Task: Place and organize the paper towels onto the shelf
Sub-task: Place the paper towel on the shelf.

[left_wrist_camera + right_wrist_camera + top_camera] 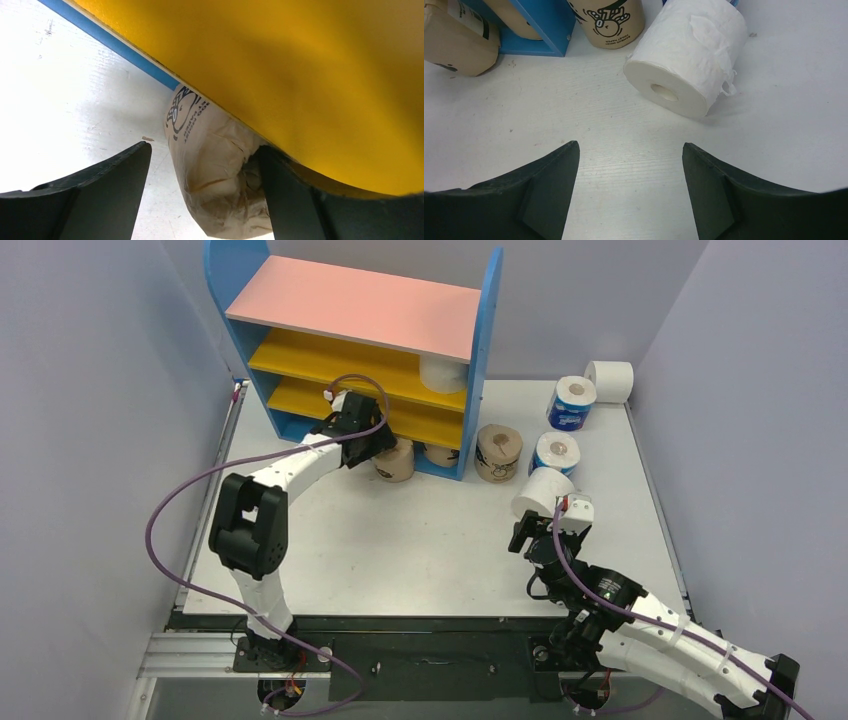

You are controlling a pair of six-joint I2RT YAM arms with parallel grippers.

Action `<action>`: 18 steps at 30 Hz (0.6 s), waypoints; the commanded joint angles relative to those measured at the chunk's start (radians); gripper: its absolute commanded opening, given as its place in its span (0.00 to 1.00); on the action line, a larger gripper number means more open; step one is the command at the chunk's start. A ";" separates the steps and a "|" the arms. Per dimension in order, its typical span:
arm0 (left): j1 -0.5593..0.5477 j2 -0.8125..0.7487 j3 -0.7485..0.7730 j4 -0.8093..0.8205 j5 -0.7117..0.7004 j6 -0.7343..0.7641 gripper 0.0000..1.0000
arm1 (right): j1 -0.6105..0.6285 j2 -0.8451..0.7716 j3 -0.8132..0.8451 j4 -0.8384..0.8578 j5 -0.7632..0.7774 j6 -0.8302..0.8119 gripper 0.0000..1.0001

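Observation:
The shelf (350,305) stands at the back left, with one white roll (443,373) on its upper yellow board. My left gripper (375,445) is open at the shelf's front, its fingers either side of a tan printed roll (396,460). In the left wrist view (204,147) that roll (215,170) lies under the yellow board (300,75), touching the right finger and clear of the left one. My right gripper (527,535) is open and empty (629,144). A white roll (686,60) lies on its side just ahead of it.
A second tan roll (440,455) sits in the bottom tier and a third (499,452) stands just right of the shelf's side panel. Two blue-wrapped rolls (572,403) (555,452) and a white roll (610,380) are at the back right. Grey walls close in both sides.

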 commanded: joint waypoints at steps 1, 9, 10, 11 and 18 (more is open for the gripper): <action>0.009 -0.110 -0.006 0.096 0.012 -0.009 0.78 | -0.007 0.004 0.021 0.035 0.005 -0.012 0.71; 0.016 -0.244 -0.082 0.118 0.026 0.000 0.88 | -0.006 -0.010 0.013 0.040 0.008 -0.011 0.71; 0.017 -0.283 -0.118 0.129 0.020 -0.004 0.89 | -0.007 -0.013 0.012 0.040 0.010 -0.011 0.71; 0.017 -0.303 -0.135 0.147 0.016 -0.006 0.92 | -0.008 -0.014 0.011 0.041 0.009 -0.012 0.71; 0.016 -0.468 -0.277 0.193 0.002 0.006 0.96 | -0.008 -0.019 0.008 0.044 0.006 -0.014 0.71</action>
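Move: The wrapped paper roll stands upright against the shelf's bottom bay, about 3 cm right of the left hand, 1 cm ahead and 4 cm below. The roll already inside lies some 13 cm right and 3 cm ahead; the wrapped roll outside the shelf, 24 cm right, 3 cm ahead. From the right hand, the upright roll lies roughly 23 cm ahead, 26 cm left, 8 cm below. The left hand rises about 10 cm and draws back 4, opening wide as its finger leaves the roll's core. ##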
